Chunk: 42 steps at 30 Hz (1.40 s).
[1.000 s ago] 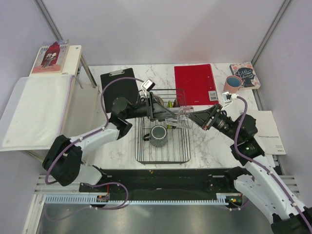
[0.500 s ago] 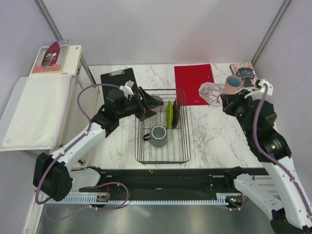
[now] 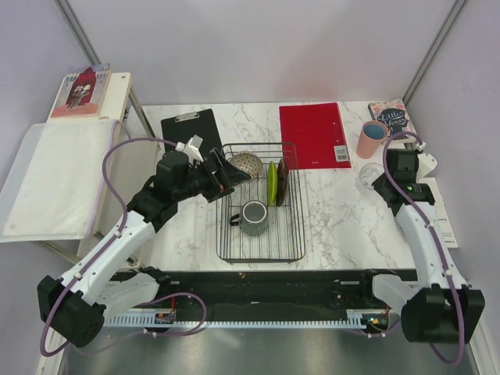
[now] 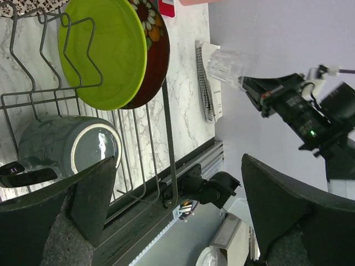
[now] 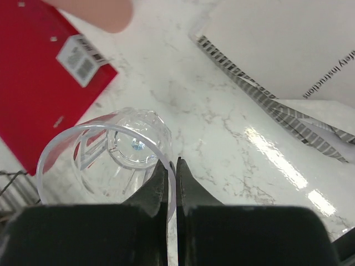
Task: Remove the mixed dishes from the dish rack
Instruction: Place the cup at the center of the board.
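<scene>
The dish rack holds a beige bowl, a lime-green plate, a dark red plate and a grey mug. My left gripper hovers open at the rack's left rim, holding nothing. Its view shows the green plate, the red plate and the mug. My right gripper is shut on the rim of the small clear glass. That glass is low over the marble, just below the pink cup.
A black clipboard lies behind the rack's left corner and a red folder behind its right. A book and a white booklet lie at the right edge. A side shelf with a white cloth stands left.
The right arm carried the glass from over the rack to the right, down beside the pink cup. The left arm drew back to the rack's left side with its jaws wide.
</scene>
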Each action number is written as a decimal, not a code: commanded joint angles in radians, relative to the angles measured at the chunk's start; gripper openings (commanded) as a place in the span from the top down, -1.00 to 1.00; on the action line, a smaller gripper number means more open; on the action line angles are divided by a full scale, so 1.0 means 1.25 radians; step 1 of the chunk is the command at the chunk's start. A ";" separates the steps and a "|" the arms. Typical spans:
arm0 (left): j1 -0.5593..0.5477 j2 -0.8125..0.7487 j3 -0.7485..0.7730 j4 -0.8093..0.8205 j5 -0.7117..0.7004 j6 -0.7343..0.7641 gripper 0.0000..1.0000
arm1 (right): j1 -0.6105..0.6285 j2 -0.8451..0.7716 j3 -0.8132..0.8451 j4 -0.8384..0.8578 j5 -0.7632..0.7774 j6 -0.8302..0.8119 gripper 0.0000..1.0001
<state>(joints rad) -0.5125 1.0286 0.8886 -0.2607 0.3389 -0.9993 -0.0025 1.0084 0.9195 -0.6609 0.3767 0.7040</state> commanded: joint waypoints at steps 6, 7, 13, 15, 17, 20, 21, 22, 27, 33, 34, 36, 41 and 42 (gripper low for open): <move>-0.002 -0.013 0.000 -0.028 -0.020 0.046 -0.99 | -0.141 0.182 0.007 0.102 -0.061 0.092 1.00; -0.002 -0.011 0.000 -0.029 -0.020 0.045 -0.99 | -0.146 0.203 0.008 0.108 -0.047 0.101 1.00; -0.002 -0.015 -0.009 -0.028 -0.016 0.050 -0.99 | -0.153 0.277 0.024 0.162 0.021 0.118 1.00; -0.002 -0.022 -0.010 -0.027 -0.013 0.057 -0.99 | -0.153 0.307 0.040 0.162 0.036 0.115 1.00; -0.002 -0.025 -0.015 -0.028 -0.015 0.057 -0.99 | -0.155 0.348 0.048 0.167 0.032 0.118 1.00; -0.002 -0.031 -0.020 -0.029 -0.016 0.058 -0.99 | -0.154 0.388 0.057 0.184 0.017 0.126 1.00; -0.002 -0.031 -0.022 -0.029 -0.017 0.058 -0.99 | -0.155 0.397 0.061 0.188 0.010 0.126 1.00; -0.002 -0.033 -0.024 -0.028 -0.017 0.059 -0.99 | -0.155 0.417 0.064 0.191 0.008 0.129 1.00; -0.002 -0.039 -0.034 -0.028 -0.021 0.062 -0.99 | -0.154 0.479 0.122 0.194 -0.010 0.112 0.99; -0.002 -0.035 -0.032 -0.031 -0.024 0.066 -0.99 | -0.151 0.446 0.107 0.192 -0.051 0.118 0.28; -0.002 -0.034 -0.031 -0.031 -0.024 0.066 -0.99 | -0.151 0.424 0.104 0.194 -0.055 0.122 0.20; -0.002 -0.034 -0.031 -0.031 -0.026 0.067 -0.99 | -0.151 0.388 0.093 0.194 -0.071 0.123 0.00; -0.002 -0.038 -0.027 -0.036 -0.028 0.067 -0.99 | -0.145 0.320 0.106 0.174 -0.087 0.120 -0.20; -0.002 -0.041 -0.027 -0.037 -0.032 0.068 -0.98 | -0.144 0.296 0.112 0.164 -0.089 0.120 -0.20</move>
<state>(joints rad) -0.5129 0.9989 0.8440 -0.3080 0.3161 -0.9535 -0.1905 1.4704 1.0328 -0.4370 0.2867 0.8455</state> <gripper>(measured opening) 0.993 0.594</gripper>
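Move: The right hand holds the clear cup by its wall; the bare spot it is taken to lies about 10 cm ahead, 3 cm to the right and 14 cm below. The peach cup stands some 12 cm straight beyond that spot, and the white pad is centred roughly level with the hand, 21 cm to its right. From the left hand the spot is about 12 cm ahead, 46 cm right and 21 cm below. The right hand, still pinching the clear cup's wall, sinks some 10 cm while swinging right and turning about 15 degrees clockwise, then eases forward nearly level over the table towards the peach cup. There its fingers open to let go of the wall, and the hand rises about 4 cm, while the open left hand settles slightly lower near the rack. ##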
